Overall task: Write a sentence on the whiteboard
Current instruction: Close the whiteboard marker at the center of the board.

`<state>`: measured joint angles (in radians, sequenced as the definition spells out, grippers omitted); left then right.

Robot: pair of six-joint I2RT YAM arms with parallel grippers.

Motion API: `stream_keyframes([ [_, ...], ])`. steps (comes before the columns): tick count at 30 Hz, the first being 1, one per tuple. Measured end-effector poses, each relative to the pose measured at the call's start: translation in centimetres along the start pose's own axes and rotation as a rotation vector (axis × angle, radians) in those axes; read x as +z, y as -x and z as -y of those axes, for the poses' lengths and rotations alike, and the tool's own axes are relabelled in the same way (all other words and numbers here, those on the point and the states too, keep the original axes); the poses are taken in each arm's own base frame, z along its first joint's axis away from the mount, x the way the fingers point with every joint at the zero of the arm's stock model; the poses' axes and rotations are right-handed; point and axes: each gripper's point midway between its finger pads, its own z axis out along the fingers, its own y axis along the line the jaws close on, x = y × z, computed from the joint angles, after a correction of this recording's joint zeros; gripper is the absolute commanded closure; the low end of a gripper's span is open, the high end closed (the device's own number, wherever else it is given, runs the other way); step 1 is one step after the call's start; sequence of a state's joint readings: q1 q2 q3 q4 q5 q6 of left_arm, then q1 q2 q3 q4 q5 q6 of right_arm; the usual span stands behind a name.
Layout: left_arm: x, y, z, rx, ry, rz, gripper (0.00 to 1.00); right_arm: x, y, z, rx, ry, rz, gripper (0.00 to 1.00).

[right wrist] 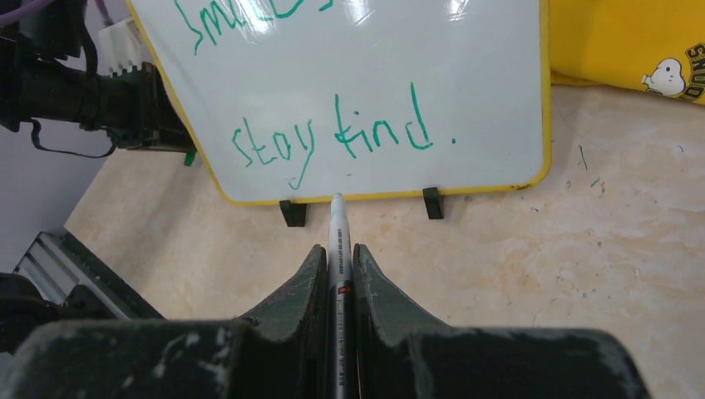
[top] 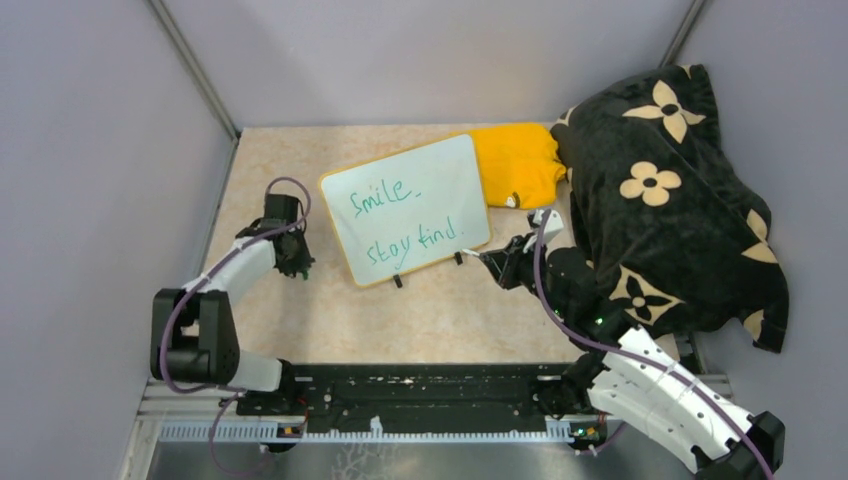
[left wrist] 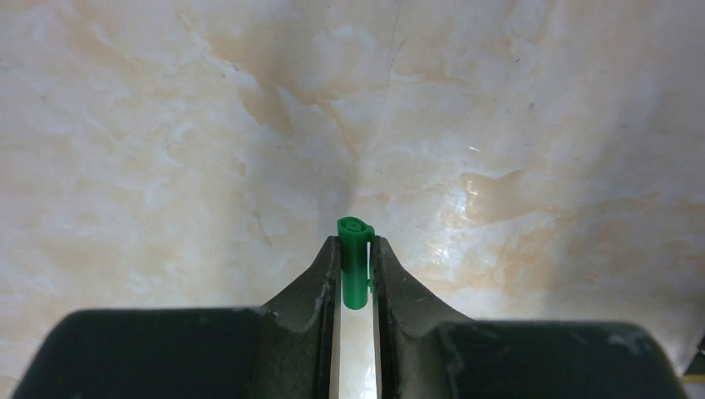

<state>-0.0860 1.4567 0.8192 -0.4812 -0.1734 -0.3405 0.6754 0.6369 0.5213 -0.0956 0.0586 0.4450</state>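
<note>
The whiteboard [top: 410,208] lies tilted on the marble table, yellow-rimmed, and shows again in the right wrist view as the whiteboard [right wrist: 465,75]. On it the sentence [top: 405,215] reads in green "Smile" above "stay kind."; the sentence [right wrist: 332,137] is in the upper part of the right wrist view. My right gripper [right wrist: 336,253] is shut on a white marker [right wrist: 337,241], its tip pointing at the board's near rim, just off it. My left gripper [left wrist: 356,249] is shut on the green marker cap [left wrist: 355,262], left of the board over bare table; it appears as the left gripper [top: 297,262].
A folded yellow cloth [top: 515,160] lies against the board's right edge. A black blanket with cream flowers [top: 670,200] is piled at the right, partly behind the right arm. Grey walls enclose the table on three sides.
</note>
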Motion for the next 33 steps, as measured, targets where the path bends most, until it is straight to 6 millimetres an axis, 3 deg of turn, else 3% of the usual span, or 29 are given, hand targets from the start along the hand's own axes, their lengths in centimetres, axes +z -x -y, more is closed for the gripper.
stream_keyframes([
  [3, -2.0, 1.3, -0.1, -0.037, -0.018, 0.067, 1.00, 0.1, 0.6, -0.3, -0.005, 0.001, 0.000, 1.00],
  [8, -7.1, 4.0, 0.2, -0.107, -0.091, 0.238, 1.00, 0.5, 2.6, -1.4, -0.006, 0.019, 0.021, 1.00],
  [13, -13.7, 7.0, 0.8, -0.155, -0.207, 0.418, 1.00, 0.7, 4.9, -3.3, -0.020, 0.055, 0.064, 1.00],
  [16, -18.0, 8.7, 1.6, -0.175, -0.308, 0.525, 1.00, 0.8, 6.3, -5.9, -0.059, 0.107, 0.102, 1.00],
  [20, -23.9, 10.2, 4.2, -0.182, -0.539, 0.640, 1.00, 0.3, 7.8, -10.4, -0.125, 0.202, 0.182, 1.00],
  [24, -29.0, 10.9, 7.9, -0.167, -0.834, 0.701, 1.00, -0.7, 9.1, -13.7, -0.195, 0.255, 0.290, 1.00],
  [29, -33.1, 10.4, 11.1, -0.160, -1.140, 0.698, 1.00, -2.8, 10.6, -16.4, -0.280, 0.268, 0.487, 1.00],
  [33, -35.8, 9.7, 12.4, -0.167, -1.336, 0.676, 1.00, -3.9, 9.8, -18.2, -0.402, 0.241, 0.614, 1.00],
])
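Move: The left hand already holds the green cap just off the table; the marker's bare tip lies about 34 cm to its right, 3 cm back and 17 cm higher. The whiteboard's middle is some 23 cm right of this hand, 15 cm ahead and 2 cm below. From the right hand, which holds the marker, the cap is roughly 38 cm left, 7 cm ahead and 18 cm down, the board's right clip 10 cm ahead, 3 cm left and 20 cm below. The left hand keeps its pinch on the green cap and lifts it fast, about 36 cm, first straight up and then also right towards the marker, swinging its fingers from pointing down to nearly level, ahead and to the right. The right hand, still gripping the marker, rises some 17 cm, soon also drawing left and back towards the air over the board's near edge while tipping the marker's bare tip up about 45 degrees. ##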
